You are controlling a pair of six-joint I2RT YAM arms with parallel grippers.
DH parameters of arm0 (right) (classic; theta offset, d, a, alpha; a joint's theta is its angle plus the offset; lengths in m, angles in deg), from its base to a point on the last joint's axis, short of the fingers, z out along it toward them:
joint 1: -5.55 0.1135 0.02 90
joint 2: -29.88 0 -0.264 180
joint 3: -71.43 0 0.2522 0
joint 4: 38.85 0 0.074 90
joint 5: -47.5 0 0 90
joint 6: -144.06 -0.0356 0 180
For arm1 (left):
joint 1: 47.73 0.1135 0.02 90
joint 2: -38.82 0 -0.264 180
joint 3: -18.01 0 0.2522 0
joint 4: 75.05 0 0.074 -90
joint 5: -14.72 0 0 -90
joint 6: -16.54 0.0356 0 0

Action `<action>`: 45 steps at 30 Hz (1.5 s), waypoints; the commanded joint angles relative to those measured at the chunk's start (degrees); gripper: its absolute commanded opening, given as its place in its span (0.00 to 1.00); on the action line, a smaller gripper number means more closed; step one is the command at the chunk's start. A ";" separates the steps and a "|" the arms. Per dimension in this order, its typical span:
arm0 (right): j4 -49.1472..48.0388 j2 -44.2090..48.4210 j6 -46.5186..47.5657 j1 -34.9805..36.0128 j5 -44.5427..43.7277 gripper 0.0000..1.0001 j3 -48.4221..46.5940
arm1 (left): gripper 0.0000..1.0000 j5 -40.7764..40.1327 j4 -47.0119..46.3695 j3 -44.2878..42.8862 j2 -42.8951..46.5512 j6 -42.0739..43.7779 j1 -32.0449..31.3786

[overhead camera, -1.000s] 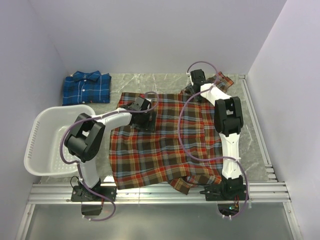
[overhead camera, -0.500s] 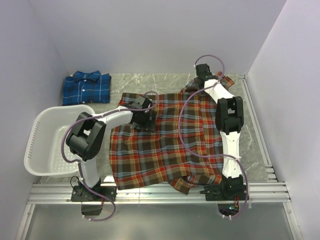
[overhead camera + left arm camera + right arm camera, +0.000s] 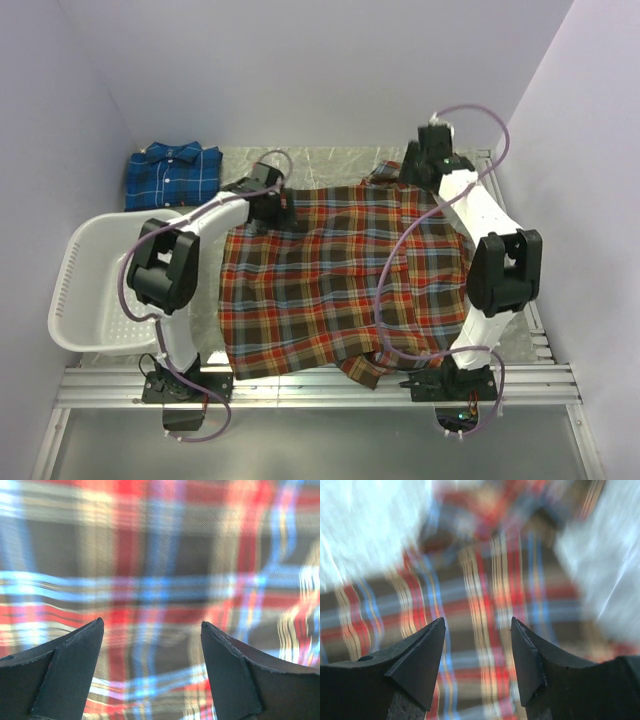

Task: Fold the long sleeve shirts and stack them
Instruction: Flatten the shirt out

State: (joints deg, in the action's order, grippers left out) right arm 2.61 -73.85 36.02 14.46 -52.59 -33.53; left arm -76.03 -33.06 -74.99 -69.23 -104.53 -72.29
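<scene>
The red-orange plaid long sleeve shirt lies spread over the middle of the table, one corner folded under at the near edge. The blue plaid shirt lies folded at the back left. My left gripper hovers over the red shirt's back left corner; in the left wrist view it stands open, only plaid cloth beneath. My right gripper is over the shirt's back right part; in the right wrist view it is open above blurred plaid cloth, nothing between the fingers.
A white slotted basket stands at the left edge beside the left arm. The marble tabletop shows right of the shirt, with a metal rail along the near edge. Walls close in on three sides.
Both grippers have moved. The left one went back and left to the shirt's corner. The right arm swung out to the right, its gripper now higher.
</scene>
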 commanded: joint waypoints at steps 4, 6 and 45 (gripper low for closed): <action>-2.03 8.52 -12.80 -1.35 8.06 0.62 20.58 | 0.84 -0.30 -3.36 -5.21 -5.67 -3.38 5.57; -2.57 10.11 -13.50 -1.44 8.33 0.62 23.60 | 0.83 -1.61 -2.57 -8.45 -9.00 -3.21 6.18; -0.18 22.26 -13.42 -6.01 9.91 0.61 46.99 | 0.84 -6.19 4.73 18.95 11.29 -12.26 -1.81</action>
State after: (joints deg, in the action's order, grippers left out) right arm 4.58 -50.55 22.40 8.08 -43.14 13.70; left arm -82.94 -26.07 -55.34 -57.10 -115.39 -74.06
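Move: The shirt's far-left corner lies about 10 cm ahead of the left hand, 8 cm to its left and 5 cm below; the folded blue shirt is some 12 cm ahead and 25 cm left of that hand, the white basket about 15 cm back and 35 cm left. For the right hand, the shirt's right side is about 22 cm back, 3 cm to the right and 17 cm below, with the spread sleeve some 10 cm straight ahead and equally low. The left hand, fingers wide open throughout, sweeps forward about 11 cm and leftwards, sinking low to smooth the shirt towards its far-left corner, then lifts a few centimetres and comes back some 22 cm before lowering to the cloth near the shirt's left side. Meanwhile the right hand drops fast and back from above the far end, holds low for a moment while easing right, then draws farther back and settles onto the shirt's right side, about 22 cm back and 15 cm down in all, fingers still parted and tipping some 25 degrees more steeply down. ##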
